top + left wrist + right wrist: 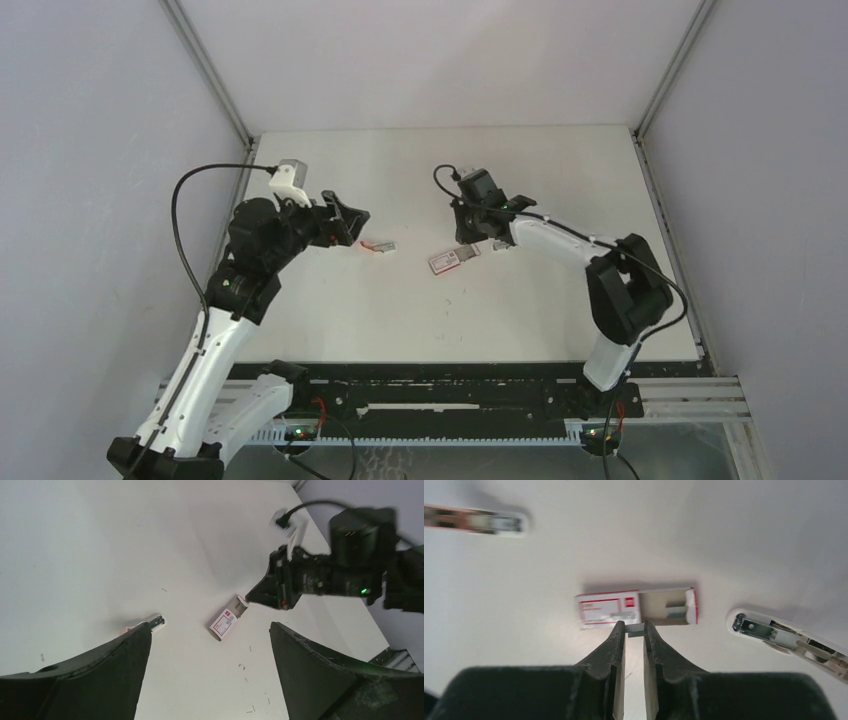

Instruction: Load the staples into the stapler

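Note:
The staples box [610,609], pink-red with a white label, lies flat with its inner tray [674,607] slid out to the right. My right gripper [635,626] hangs just behind the box, shut on a short grey strip of staples [635,630] pinched between its tips. A white stapler [774,634] with a bare metal channel lies right of the box. From above, the box [452,260] sits mid-table with the right gripper [470,240] over its right end. My left gripper [350,228] hovers wide open, holding nothing, left of the box [223,624].
A small pink-and-white clip-like thing [378,247] lies left of the box, also seen beside the left finger [157,621] and far left in the right wrist view [479,521]. Loose staples [241,666] are scattered on the white table [560,170]. Walls enclose three sides.

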You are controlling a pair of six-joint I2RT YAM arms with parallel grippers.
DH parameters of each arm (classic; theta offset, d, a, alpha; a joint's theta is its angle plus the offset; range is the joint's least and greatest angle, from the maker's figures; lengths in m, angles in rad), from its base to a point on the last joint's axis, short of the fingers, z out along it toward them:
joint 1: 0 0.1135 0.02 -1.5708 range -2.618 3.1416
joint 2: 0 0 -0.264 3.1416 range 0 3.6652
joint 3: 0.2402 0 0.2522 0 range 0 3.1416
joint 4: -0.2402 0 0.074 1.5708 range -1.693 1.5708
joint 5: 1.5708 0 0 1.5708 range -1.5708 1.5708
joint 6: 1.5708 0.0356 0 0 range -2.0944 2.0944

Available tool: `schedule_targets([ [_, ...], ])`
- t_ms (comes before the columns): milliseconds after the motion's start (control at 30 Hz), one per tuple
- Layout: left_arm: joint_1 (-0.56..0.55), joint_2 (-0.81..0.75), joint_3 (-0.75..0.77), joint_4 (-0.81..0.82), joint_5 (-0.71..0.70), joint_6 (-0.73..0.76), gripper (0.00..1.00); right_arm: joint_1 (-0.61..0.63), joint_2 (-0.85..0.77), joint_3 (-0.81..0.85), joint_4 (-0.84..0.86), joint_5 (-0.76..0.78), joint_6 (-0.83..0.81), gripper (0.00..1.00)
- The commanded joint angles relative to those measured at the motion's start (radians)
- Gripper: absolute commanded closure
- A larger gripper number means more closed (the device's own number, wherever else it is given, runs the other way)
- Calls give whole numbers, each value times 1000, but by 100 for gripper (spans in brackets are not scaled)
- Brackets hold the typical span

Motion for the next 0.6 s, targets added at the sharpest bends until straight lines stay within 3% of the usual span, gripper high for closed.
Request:
schedule_targets([
  [0, -42, -34, -95, 158, 86, -29, 9, -39, -153, -26, 58, -203, 17, 93],
  [200, -200, -23, -226, 353, 125, -26, 10, -123, -314, -174, 171, -539, 58, 93],
  [367, -267, 13, -296, 414, 108, -1, 11, -145, -398, -285, 178, -588, 63, 93],
  [567, -363, 76, -390, 562, 112, -18, 13, -169, -488, -459, 364, -751, 197, 93],
])
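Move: The staples pinched in the right fingers are about 18 cm right of the left hand, 7 cm ahead and some 23 cm lower; the open left gripper lies correspondingly from the right hand. From the right hand, about 6 cm below, the staple box is roughly 2 cm back and 2 cm left, the red-and-white stapler 2 cm ahead and 20 cm left, the white stapler 2 cm ahead and 9 cm right. Up from the box at first, then back towards the robot by about 9 cm, the right hand carries its still-pinched staples, rising some 8 cm before sinking slightly, while its wrist rolls to swing the fingertips leftward. The left hand, still wide open, sweeps right and down towards the right one, drawing slightly back and turning clockwise. ##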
